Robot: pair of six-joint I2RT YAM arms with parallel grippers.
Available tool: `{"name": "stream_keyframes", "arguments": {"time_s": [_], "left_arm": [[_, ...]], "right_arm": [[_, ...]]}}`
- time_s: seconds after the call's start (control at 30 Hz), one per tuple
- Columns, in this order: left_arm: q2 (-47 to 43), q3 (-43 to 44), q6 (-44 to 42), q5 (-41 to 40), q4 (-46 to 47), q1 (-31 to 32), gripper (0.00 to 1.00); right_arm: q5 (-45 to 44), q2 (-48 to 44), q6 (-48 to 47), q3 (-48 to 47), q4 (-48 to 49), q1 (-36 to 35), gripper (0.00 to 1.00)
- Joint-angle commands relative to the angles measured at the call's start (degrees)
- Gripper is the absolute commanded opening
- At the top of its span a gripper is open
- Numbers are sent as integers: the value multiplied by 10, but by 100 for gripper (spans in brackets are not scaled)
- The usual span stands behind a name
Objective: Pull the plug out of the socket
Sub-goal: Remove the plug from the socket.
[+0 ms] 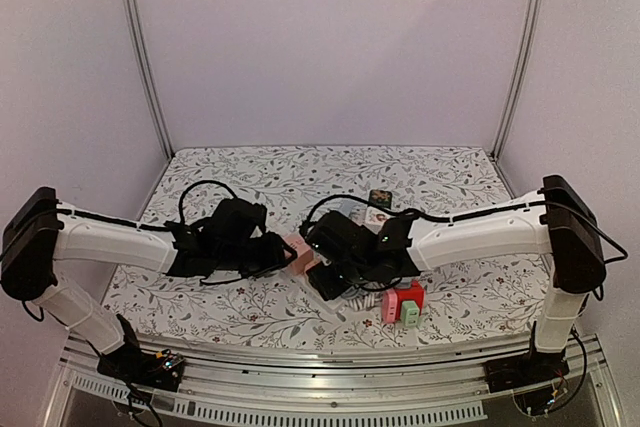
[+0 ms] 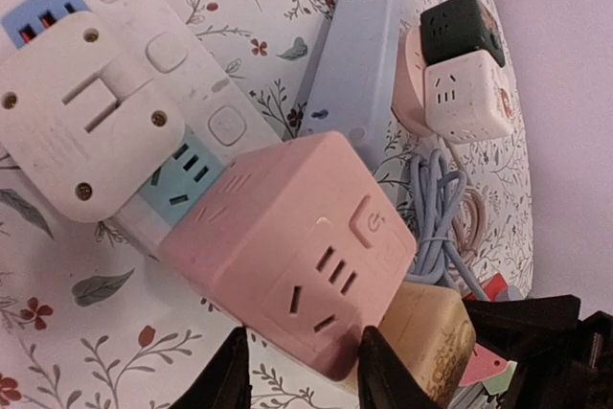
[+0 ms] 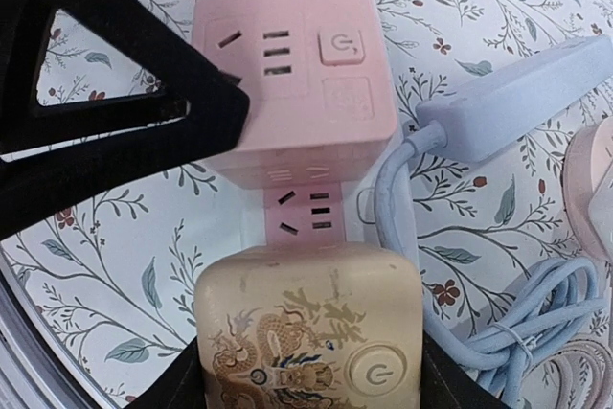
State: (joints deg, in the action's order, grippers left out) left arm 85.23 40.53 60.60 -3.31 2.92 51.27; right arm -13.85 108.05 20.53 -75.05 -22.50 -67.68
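A pink cube plug (image 2: 297,246) sits plugged into a white power strip (image 2: 182,64) with coloured socket faces. My left gripper (image 2: 305,371) is part shut and braced against one side of the pink cube, not gripping it. Right beside it on the same strip (image 3: 306,213) stands a beige cube plug (image 3: 306,332) with a dragon print and a power button. My right gripper (image 3: 311,380) is shut on that beige cube, its fingers against both sides. In the top view both grippers (image 1: 290,252) (image 1: 318,265) meet at mid-table.
A lavender power strip (image 2: 359,55) with a coiled cable (image 2: 436,217) lies to the right. Beyond it a white cube (image 2: 465,93) carries a dark green cube (image 2: 460,26). Red and green cubes (image 1: 405,302) sit near the front edge. A white adapter (image 2: 86,122) occupies the strip's far end.
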Motion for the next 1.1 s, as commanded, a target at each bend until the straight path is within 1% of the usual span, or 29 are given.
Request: {"name": "stream_keyframes", "arguments": {"time_s": [0.0,0.13,0.5,0.63,0.7,0.73,0.77,0.83,0.9,1.0,1.07], "left_arm": [[12,-22,-16,2,-67,10,36],[12,-23,-15,3,-67,11,36],[8,-23,-17,-4,-70,12,35],[-16,-26,-27,-19,-68,13,36],[-32,-25,-34,-24,-70,13,37],[-39,-24,-39,-25,-70,13,41],[-48,-21,-46,-24,-69,13,47],[-65,-7,-68,-18,-75,13,62],[-83,14,-86,-20,-99,12,73],[-117,44,-115,-38,-147,11,87],[-144,57,-128,-54,-188,6,94]], "right_arm": [[-60,-11,-10,-31,-26,-38,34],[-106,6,-22,-55,-52,-55,34],[-106,7,-9,-56,-51,-55,34],[-109,-18,-9,-53,-51,-55,34],[-114,-35,-8,-51,-54,-53,33],[-115,-44,-6,-48,-58,-50,33],[-116,-60,0,-42,-61,-46,34],[-125,-85,16,-33,-80,-28,33],[-129,-112,37,-20,-103,-2,33],[-143,-161,55,10,-134,43,33],[-146,-194,60,35,-149,79,33]]}}
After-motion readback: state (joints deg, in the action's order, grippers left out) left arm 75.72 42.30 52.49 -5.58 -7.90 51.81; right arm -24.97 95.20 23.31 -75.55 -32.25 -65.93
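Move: The right hand already grips the beige cube plug; the strip socket it sits in lies straight below, about 5 cm under the hand point. The pink cube on the same strip is some 6 cm ahead and 5 cm left of this hand, the coiled blue cable about 7 cm right and level with it. For the left hand, at the pink cube's near-left corner, the beige plug lies roughly 8 cm right and 4 cm back, the pink cube's middle 3 cm right and 2 cm ahead. While the left hand stays braced at the pink cube, the right hand keeps its pinch on the beige plug and draws it back and up some 2 cm, tipping the fingers outward a little, pauses, then lifts faster and swings right and forward away from the strip, ending about 9 cm higher than it began. Late on, the left hand comes free of the pink cube, spreading its fingers wide as it backs off leftward and rises about 4 cm. ##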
